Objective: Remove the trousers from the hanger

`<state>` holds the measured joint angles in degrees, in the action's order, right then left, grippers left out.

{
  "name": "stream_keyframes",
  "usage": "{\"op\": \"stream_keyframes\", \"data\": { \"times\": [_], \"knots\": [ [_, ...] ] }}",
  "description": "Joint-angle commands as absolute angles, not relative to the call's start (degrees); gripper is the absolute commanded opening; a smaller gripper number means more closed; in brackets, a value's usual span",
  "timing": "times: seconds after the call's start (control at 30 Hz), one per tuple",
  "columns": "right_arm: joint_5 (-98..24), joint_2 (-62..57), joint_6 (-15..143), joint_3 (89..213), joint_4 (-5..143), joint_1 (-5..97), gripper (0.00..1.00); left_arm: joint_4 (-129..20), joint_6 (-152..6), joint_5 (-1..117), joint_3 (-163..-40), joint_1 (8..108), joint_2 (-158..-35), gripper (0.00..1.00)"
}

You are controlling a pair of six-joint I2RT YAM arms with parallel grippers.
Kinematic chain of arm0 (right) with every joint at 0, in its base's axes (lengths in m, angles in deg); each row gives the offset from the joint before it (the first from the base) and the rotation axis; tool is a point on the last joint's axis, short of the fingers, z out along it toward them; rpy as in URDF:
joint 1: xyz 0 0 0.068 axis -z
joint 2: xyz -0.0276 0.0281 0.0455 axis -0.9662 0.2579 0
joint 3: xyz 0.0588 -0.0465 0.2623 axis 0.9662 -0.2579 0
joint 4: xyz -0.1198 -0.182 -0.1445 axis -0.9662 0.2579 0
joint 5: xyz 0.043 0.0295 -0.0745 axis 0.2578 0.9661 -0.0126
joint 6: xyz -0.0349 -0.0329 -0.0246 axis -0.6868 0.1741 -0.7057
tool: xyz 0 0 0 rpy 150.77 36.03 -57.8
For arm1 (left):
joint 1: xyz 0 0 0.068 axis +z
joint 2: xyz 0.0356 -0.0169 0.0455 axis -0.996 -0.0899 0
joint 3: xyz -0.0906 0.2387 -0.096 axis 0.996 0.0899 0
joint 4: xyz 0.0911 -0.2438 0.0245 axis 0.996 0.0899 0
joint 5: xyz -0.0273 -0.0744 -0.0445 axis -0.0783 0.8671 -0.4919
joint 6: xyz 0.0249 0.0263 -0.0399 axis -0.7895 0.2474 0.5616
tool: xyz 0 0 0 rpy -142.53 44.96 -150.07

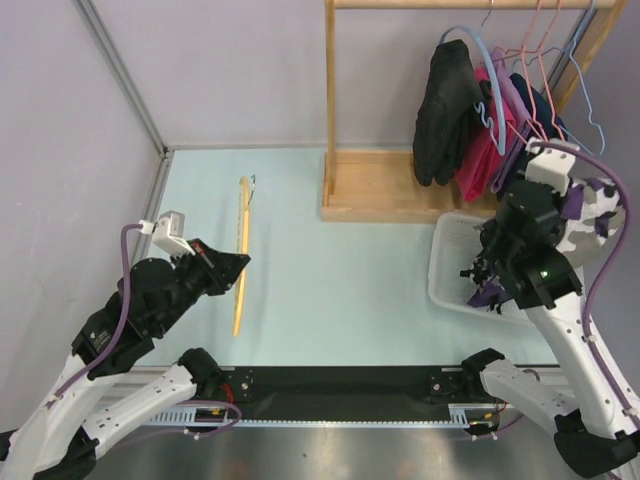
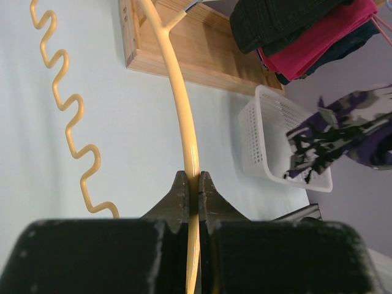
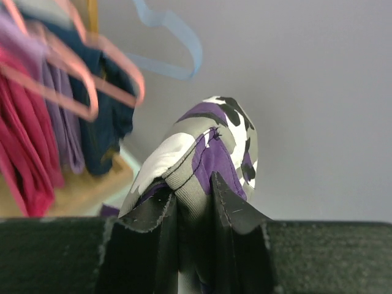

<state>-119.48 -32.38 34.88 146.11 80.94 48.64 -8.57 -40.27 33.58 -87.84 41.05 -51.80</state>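
My left gripper (image 2: 199, 184) is shut on the curved bar of an empty yellow hanger (image 2: 184, 116), pinched between both jaws. The hanger's wavy lower bar (image 2: 67, 116) runs off to the left. From above, the hanger (image 1: 241, 250) is held up above the pale table in the left gripper (image 1: 235, 265). The trousers (image 3: 208, 147), purple, white and black camouflage, are off the hanger. My right gripper (image 3: 193, 190) is shut on a fold of them. They (image 1: 600, 205) hang at the right, with a part drooping into the white basket (image 1: 450, 260).
A wooden rack base (image 1: 380, 190) stands at the back. Black, pink, purple and navy garments (image 1: 455, 110) hang from pink and blue hangers (image 3: 73, 79) right next to my right arm. The basket (image 2: 257, 141) sits in front of the rack.
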Motion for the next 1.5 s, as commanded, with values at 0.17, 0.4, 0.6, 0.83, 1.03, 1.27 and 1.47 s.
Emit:
{"op": "stream_keyframes", "data": {
  "times": [0.17,0.4,0.6,0.83,1.03,1.27,1.47],
  "knots": [
    [-104.0,-33.71,71.18,132.25,101.91,53.7,0.0,-13.22,-41.89,35.24,-90.87,41.25,-52.7,0.0],
    [-97.68,-32.91,87.1,121.61,104.48,52.21,0.09,-14.01,-41.8,36.29,-90.08,41.25,-52.79,0.0],
    [-92.05,-32.82,91.5,118.61,106.06,52.12,0.39,-15.51,-41.71,38.22,-89.81,41.25,-52.7,0.0],
    [-92.75,-34.84,92.99,126.95,119.05,50.54,0.77,-16.39,-41.71,39.45,-89.99,41.25,-53.05,0.0],
    [-88.98,-39.5,95.99,134.42,127.76,47.38,0.93,-17.35,-41.8,39.98,-89.81,41.25,-53.23,0.0],
    [-75.73,-42.49,95.91,139.26,125.59,39.65,0.94,-17.62,-41.45,40.07,-90.08,41.25,-53.14,0.0],
    [-66.83,-42.32,93.27,135.33,107.76,25.15,0.93,-18.41,-39.43,40.42,-89.72,41.25,-52.96,0.0]
  ]
}}
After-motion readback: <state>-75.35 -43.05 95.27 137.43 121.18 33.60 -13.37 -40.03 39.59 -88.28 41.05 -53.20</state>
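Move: The white basket, where the trousers held in the right fingers are going, has its middle about 37 cm below the right hand, some 4 cm ahead and 4 cm to its left; the trousers' lower end already hangs into it. The navy clothes on the rack hang roughly 27 cm ahead of that hand, 4 cm to its right and 22 cm lower. From the left hand the basket lies around 46 cm right, 10 cm ahead and 27 cm down. Lower the right gripper quickly, about 25 cm down and 5 cm left into the basket area, rolling its left side up and tipping the fingers down. Open wide near the bottom to let go of the trousers, then lift and swing some 10 cm left and slightly back, turning counter-clockwise. Keep the left gripper shut on the yellow hanger, easing it slightly right and up. ##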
